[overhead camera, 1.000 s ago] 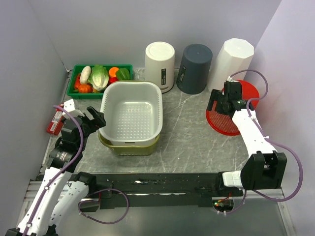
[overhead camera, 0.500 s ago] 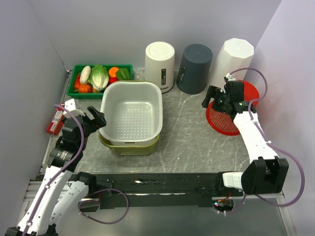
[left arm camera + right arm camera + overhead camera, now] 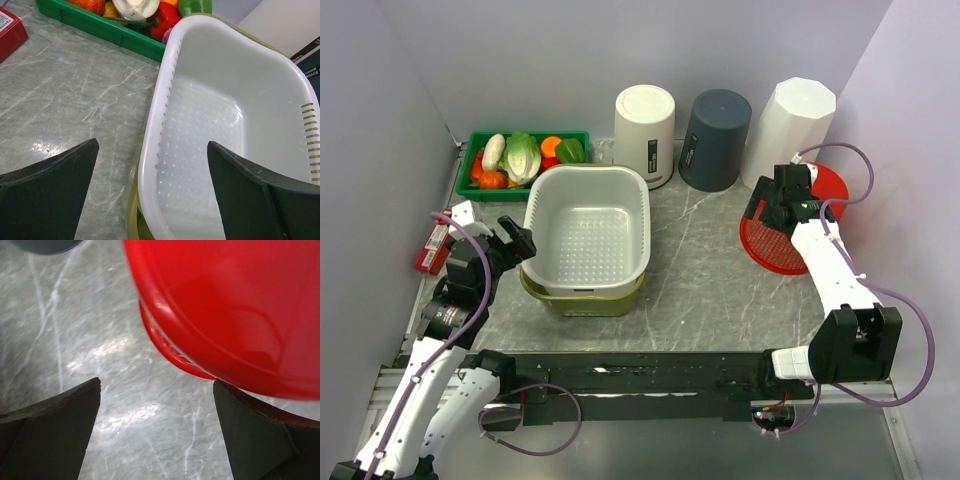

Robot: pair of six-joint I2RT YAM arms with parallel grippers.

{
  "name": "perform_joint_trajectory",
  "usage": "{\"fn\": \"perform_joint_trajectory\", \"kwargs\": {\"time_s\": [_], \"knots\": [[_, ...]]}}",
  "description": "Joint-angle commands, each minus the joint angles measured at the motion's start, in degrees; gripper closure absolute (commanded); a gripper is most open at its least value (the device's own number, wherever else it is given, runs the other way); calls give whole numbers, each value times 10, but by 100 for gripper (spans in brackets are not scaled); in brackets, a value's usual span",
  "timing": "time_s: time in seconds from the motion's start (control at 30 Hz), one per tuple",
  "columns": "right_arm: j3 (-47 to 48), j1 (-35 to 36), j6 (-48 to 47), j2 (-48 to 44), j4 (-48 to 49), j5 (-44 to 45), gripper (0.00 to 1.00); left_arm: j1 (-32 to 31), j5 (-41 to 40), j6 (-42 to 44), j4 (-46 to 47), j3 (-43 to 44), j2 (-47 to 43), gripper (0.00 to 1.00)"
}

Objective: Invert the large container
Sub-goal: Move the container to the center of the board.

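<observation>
The large container [image 3: 588, 235] is a white perforated basin, upright and nested in an olive-green tub [image 3: 582, 303] at the table's left centre. My left gripper [image 3: 516, 241] is open at the basin's left side. In the left wrist view the white rim [image 3: 150, 150] runs between the two fingers of the left gripper [image 3: 152, 144], one finger outside over the table and one over the inside. My right gripper [image 3: 769, 206] is open at the left edge of a red bowl [image 3: 790, 240]. In the right wrist view the right gripper [image 3: 157, 383] has only table between its fingers, and the red bowl [image 3: 225, 300] nears the right finger.
A green tray [image 3: 528, 136] of toy vegetables stands behind the basin. A white canister [image 3: 645, 122], a dark grey canister [image 3: 715, 127] and a white faceted canister [image 3: 790, 118] stand upside down along the back. A red box [image 3: 432, 248] lies at the left edge.
The right wrist swung a little left and then back toward the red bowl, ending slightly closer to it. The left arm and the basin have not moved.
</observation>
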Motion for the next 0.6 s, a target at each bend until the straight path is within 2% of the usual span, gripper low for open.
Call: {"fn": "perform_joint_trajectory", "kwargs": {"time_s": [0.0,0.13,0.27,0.3,0.4,0.57], "knots": [[16,-2,24,-14,-18,87,0,2,9,7,20,4,6,4],[12,-3,35,-30,-17,95,0,2,11,7,18,5,8,4],[-16,-1,13,-78,30,-33,1,2,13,7,20,4,8,4],[-26,-1,16,-89,41,-93,1,2,13,7,19,4,9,4],[-62,3,39,-128,87,-199,2,1,11,7,20,4,8,4],[-116,28,107,-159,147,-304,5,2,14,8,20,4,12,4]]}}
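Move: The white basket, nested in the olive container, has its middle some 36 cm to the right hand's left, about 7 cm nearer the base and 6 cm lower. The upturned red basket is close by, centred about 9 cm to that hand's right and level with it fore and aft; the dark bin stands roughly 13 cm ahead and 10 cm left. From the left hand the white basket is about 14 cm right, 3 cm ahead and 12 cm lower. The upturned red basket gets one last small approach from the right hand, 1 or 2 cm rightwards, before that hand turns back and leaves it: some 7 cm left towards the white basket, climbing about 4 cm and drawing slightly back. The open fingers tip upwards while the wrist rolls its left side up and swings counter-clockwise, around 15 degrees each. ##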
